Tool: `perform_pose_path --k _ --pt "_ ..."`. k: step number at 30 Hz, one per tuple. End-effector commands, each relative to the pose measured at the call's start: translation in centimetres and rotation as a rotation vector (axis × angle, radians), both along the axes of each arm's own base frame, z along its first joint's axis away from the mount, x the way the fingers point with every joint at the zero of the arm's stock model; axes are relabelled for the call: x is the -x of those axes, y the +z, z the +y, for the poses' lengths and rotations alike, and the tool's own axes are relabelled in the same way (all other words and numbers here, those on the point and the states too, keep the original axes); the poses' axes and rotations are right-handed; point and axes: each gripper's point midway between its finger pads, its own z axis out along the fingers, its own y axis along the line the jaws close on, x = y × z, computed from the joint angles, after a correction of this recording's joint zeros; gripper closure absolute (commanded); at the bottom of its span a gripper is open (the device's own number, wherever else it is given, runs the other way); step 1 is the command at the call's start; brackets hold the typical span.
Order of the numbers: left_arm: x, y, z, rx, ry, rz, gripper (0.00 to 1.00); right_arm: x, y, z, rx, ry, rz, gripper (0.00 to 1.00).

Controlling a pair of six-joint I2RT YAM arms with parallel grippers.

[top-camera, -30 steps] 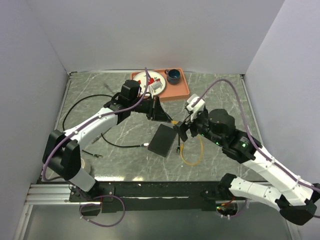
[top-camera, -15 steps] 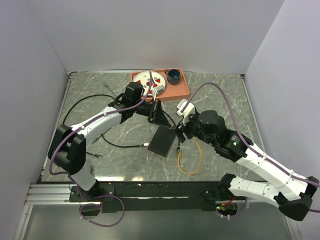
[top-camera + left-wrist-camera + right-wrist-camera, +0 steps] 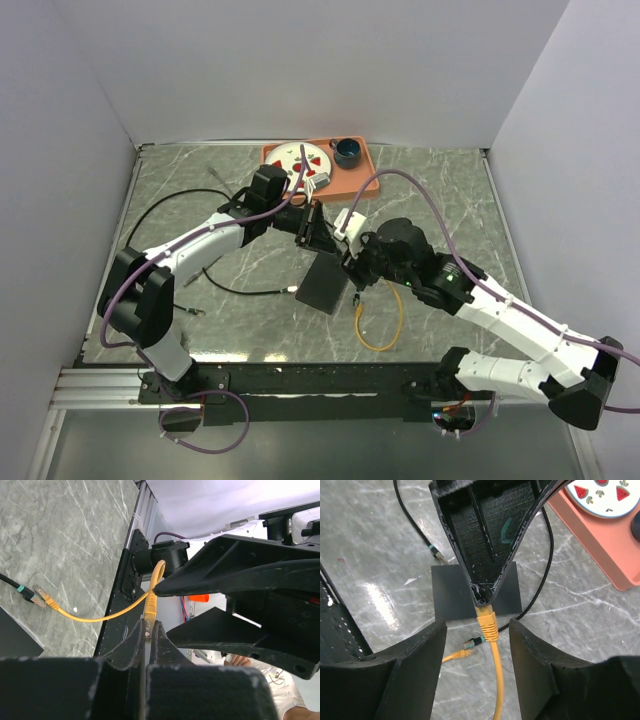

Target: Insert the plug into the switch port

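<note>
My left gripper is shut on the yellow plug and holds it above the table, over the flat black box. In the right wrist view the plug sticks out below the left gripper's fingertips, with its yellow cable hanging down. My right gripper is open, with a finger on each side of the plug and a gap to both. The box lies flat behind the plug. Its switch port does not show in any view.
The cable's other yellow plug and a black cable's plug lie on the marble beside the box. The yellow cable loops toward the near edge. An orange tray with a plate and cup stands at the back. A black cable curls at left.
My right arm has swung left to the left gripper, and its jaws have narrowed around the plug. The left gripper shifted slightly early on and still holds the plug.
</note>
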Motion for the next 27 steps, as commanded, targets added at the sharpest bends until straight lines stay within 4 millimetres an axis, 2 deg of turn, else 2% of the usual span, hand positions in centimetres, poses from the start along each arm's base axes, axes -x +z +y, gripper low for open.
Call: perform_pose_path --k 1,5,7,8,16,17,22,25,27 --pt "0.3 1.5 0.1 0.034 -0.026 -0.026 0.99 -0.7 1.6 0.2 -0.012 -0.024 -0.032 0.41" --pt "0.3 1.5 0.1 0.035 -0.028 -0.027 0.99 -0.8 1.0 0.4 0.005 -0.025 -0.016 0.43" --pt "0.3 1.5 0.1 0.036 -0.029 -0.026 0.99 -1.3 1.0 0.1 0.014 -0.051 -0.026 0.51" --pt "0.3 1.5 0.1 0.035 -0.028 -0.028 0.99 -1.4 0.9 0.1 0.017 -0.057 -0.026 0.58" --pt "0.2 1.2 0.1 0.026 -0.026 -0.026 0.99 -1.6 0.5 0.1 0.032 -0.070 -0.017 0.81" --pt "0.2 1.3 0.1 0.028 -0.026 -0.027 0.99 -1.6 0.5 0.1 0.032 -0.070 -0.017 0.86" --pt "0.3 1.6 0.1 0.033 -0.032 -0.030 0.99 -1.6 0.3 0.1 0.034 -0.070 -0.015 0.87" --pt "0.4 1.7 0.2 0.037 -0.036 -0.032 0.99 -1.6 0.3 0.1 0.035 -0.072 -0.014 1.00" --pt "0.4 1.8 0.2 0.040 -0.037 -0.035 0.99 -1.6 0.2 0.1 0.036 -0.071 -0.011 1.00"
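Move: The yellow plug, its clear tip already in the left fingers, has its ribbed boot about 1 cm ahead of the right hand and 2 cm below it. From the left hand, the boot lies roughly 2 cm to the right at the same height. On the table some 18 cm below the right hand, the black pad sits about 5 cm to its left and 1 cm ahead, and the cable's other yellow plug about 3 cm back and 3 cm to its right. The yellow plug's boot gets pinched from its cable side: the right hand sinks about 2 cm and eases some 1 cm forward onto the boot, its open fingers closing from both sides until they grip it, then holds there. The left hand stays practically still and keeps the clear tip pinched. ##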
